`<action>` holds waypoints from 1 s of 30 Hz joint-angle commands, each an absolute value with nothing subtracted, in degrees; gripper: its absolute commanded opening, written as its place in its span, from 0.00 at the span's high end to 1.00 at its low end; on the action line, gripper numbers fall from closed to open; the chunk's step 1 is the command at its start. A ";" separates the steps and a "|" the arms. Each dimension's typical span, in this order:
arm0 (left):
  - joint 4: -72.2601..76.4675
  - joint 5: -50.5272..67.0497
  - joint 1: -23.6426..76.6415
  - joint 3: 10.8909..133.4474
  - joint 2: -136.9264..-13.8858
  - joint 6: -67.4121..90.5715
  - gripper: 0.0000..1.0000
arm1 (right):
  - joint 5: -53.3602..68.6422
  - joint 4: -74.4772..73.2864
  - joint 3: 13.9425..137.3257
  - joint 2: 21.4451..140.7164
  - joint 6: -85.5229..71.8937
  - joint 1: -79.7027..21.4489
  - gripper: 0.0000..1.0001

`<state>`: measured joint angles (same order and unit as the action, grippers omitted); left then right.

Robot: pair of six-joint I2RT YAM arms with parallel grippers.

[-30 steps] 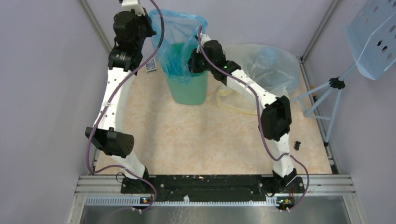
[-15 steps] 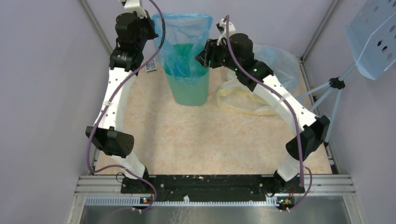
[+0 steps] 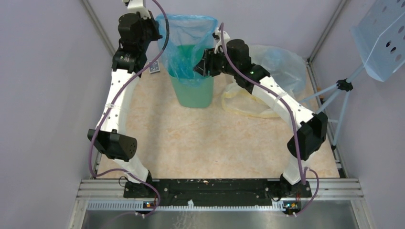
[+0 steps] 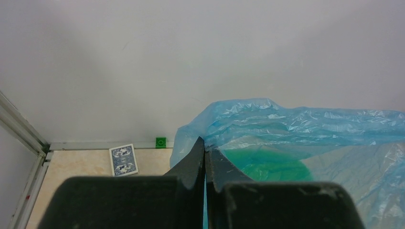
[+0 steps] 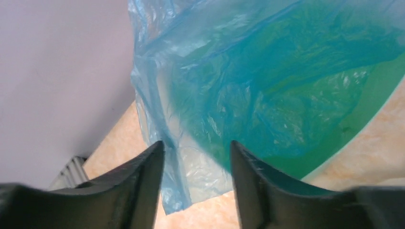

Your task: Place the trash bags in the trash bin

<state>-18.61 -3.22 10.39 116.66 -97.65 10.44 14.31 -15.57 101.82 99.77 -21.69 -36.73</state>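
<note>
A light blue trash bag (image 3: 184, 40) stands open in and above the green trash bin (image 3: 193, 90) at the back middle. My left gripper (image 3: 155, 31) is shut on the bag's left rim and holds it up; in the left wrist view (image 4: 206, 143) the film is pinched between the tips. My right gripper (image 3: 199, 67) is open beside the bag's right side, at the bin's rim. In the right wrist view (image 5: 197, 148) the blue bag (image 5: 267, 81) hangs between and beyond the spread fingers. A pale yellowish bag (image 3: 267, 78) lies on the table right of the bin.
A blue-patterned card box (image 3: 154, 68) lies left of the bin, also seen in the left wrist view (image 4: 123, 160) near a small green block (image 4: 161, 142). A tripod with a perforated panel (image 3: 382, 38) stands at right. A small black part (image 3: 303, 148) lies near the right edge.
My right arm rose out of the bin, swung out to the right, then came back slightly left to the bag's right side. The left gripper kept holding the bag's rim.
</note>
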 commanded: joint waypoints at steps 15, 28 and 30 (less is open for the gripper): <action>-19.46 3.76 10.10 113.34 -99.10 14.61 1.00 | 13.43 -21.06 92.38 87.76 -24.17 -34.44 1.00; -34.41 2.78 8.04 124.58 -107.60 10.81 1.00 | 18.31 -22.15 84.75 84.95 -25.62 -33.67 1.00; -37.71 3.64 6.78 126.80 -107.19 10.36 0.99 | 18.44 -22.36 83.85 85.05 -25.47 -33.10 1.00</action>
<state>-31.29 2.79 9.32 120.11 -108.86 12.23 17.30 -22.79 85.03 86.54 -25.17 -34.13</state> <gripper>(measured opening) 0.005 0.004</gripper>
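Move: The blue bag's near edge hangs right between the right hand's open fingers. The trash bin's middle lies some 14 cm ahead, 5 cm left and 21 cm below that hand; the clear bag about 22 cm ahead, 29 cm to the right and 30 cm below. From the left hand, holding the bag's far-left rim, the bin is roughly 4 cm ahead, 11 cm right, 34 cm down; the card deck 26 cm ahead, 9 cm left, 46 cm down. The blue bag's near edge is pinched as the right fingers close nearly in place; the right hand then draws it back, right and down, about 5 cm each way, tipping some 10 degrees downward. Meanwhile the left hand, keeping its pinch, lowers the far-left rim roughly 13 cm towards the bin's mouth, easing slightly forward and tilting down about 20 degrees. ##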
